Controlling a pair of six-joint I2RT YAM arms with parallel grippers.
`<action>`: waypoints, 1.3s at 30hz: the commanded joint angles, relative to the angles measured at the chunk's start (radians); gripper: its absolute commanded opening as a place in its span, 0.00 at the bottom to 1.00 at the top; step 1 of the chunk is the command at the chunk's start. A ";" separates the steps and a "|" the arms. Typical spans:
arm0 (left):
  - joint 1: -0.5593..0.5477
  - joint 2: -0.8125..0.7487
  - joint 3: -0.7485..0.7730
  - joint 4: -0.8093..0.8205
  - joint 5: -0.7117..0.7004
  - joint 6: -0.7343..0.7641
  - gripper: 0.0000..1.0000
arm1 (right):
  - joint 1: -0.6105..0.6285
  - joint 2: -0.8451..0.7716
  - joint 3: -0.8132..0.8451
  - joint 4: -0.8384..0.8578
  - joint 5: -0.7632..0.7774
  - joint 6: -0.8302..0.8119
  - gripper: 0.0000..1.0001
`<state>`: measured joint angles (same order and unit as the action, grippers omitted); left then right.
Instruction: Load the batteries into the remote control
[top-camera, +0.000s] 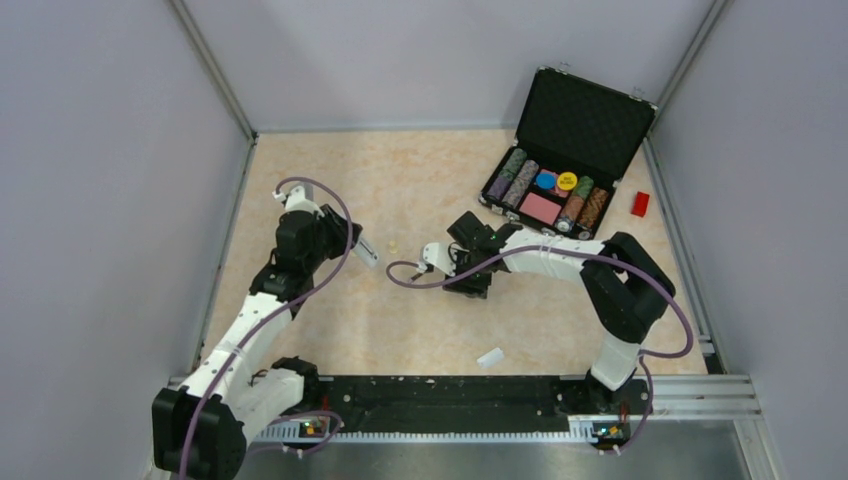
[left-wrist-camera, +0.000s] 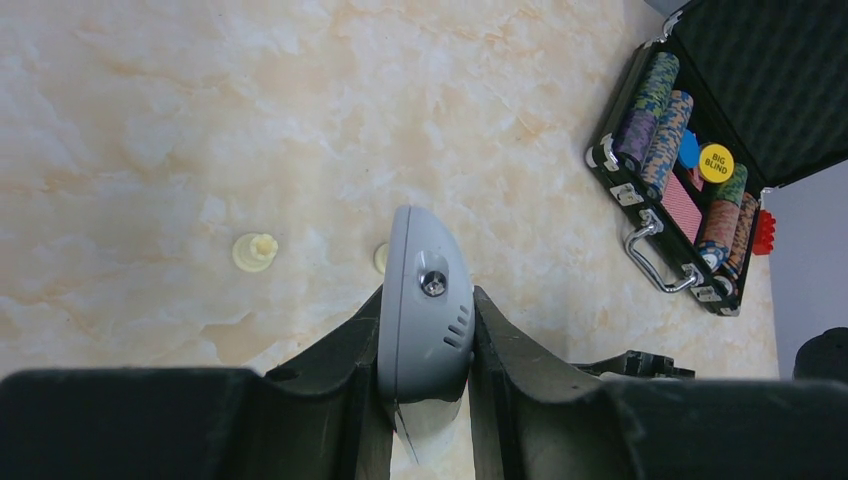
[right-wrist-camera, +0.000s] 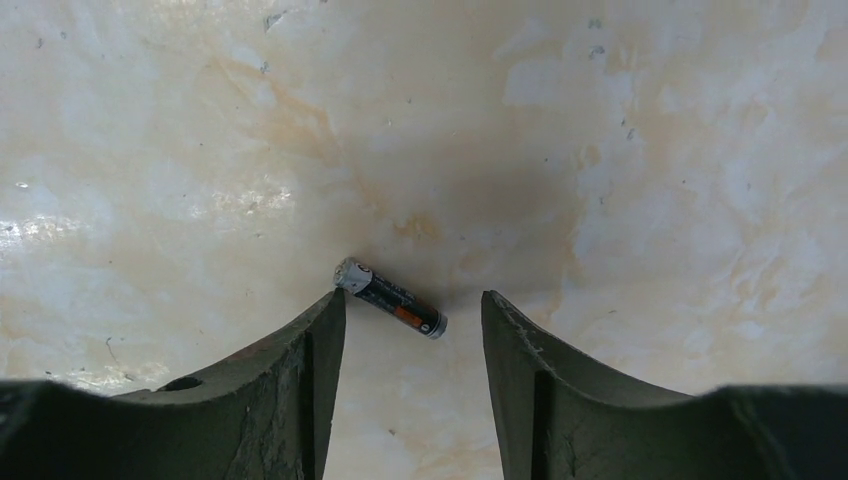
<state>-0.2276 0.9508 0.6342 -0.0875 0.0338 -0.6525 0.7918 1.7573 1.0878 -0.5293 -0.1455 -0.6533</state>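
The white remote control (left-wrist-camera: 415, 250) is clamped edge-on between my left gripper's (left-wrist-camera: 428, 292) fingers, its rounded end with a screw and small slots pointing away from the wrist. From above, the remote control (top-camera: 366, 251) sticks out to the right of the left gripper (top-camera: 345, 240), above the table. One dark battery (right-wrist-camera: 390, 298) with a pale metallic end lies flat on the table. My right gripper (right-wrist-camera: 413, 296) hangs open over it, and the battery's pale end sits right by the left fingertip (right-wrist-camera: 335, 305). I see no second battery.
An open black case of poker chips (top-camera: 560, 180) stands at the back right, with a red block (top-camera: 640, 203) beside it. A small white cover piece (top-camera: 490, 357) lies near the front rail. Two cream pegs (left-wrist-camera: 254, 250) (left-wrist-camera: 381, 257) rest on the table beyond the remote.
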 joint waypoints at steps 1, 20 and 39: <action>0.012 -0.010 0.033 0.038 -0.015 0.006 0.00 | -0.012 0.024 0.059 0.007 -0.036 -0.060 0.51; 0.021 0.055 0.050 0.071 0.058 0.004 0.00 | -0.035 -0.070 0.006 0.142 -0.117 0.177 0.00; 0.014 0.247 0.163 0.297 0.571 -0.282 0.00 | 0.096 -0.427 -0.097 0.807 -0.006 0.839 0.00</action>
<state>-0.2111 1.1679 0.7265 0.1093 0.4808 -0.8265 0.8486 1.3247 0.9878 0.1024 -0.2005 0.0479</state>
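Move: The battery to grip lies practically between the right hand's open fingers, about 1 cm to their left and 1 cm down. The second battery is roughly 12 cm left and 3 cm ahead of the right hand. The remote, held in the left hand, is some 22 cm left, 6 cm ahead and 14 cm up. The white cover lies about 16 cm back and 4 cm right. From the left hand, the battery to grip is around 22 cm right, 7 cm back and 17 cm down. Close the right fingers on the battery on the table, then lift it some 22 cm, carrying it about 10 cm left towards the remote while swinging the fingers from pointing down to pointing left. Keep the left grip on the remote, ease it down slightly, then bring it right about 7 cm and up towards the right hand, turning about 20 degrees clockwise and lowering its left side. ##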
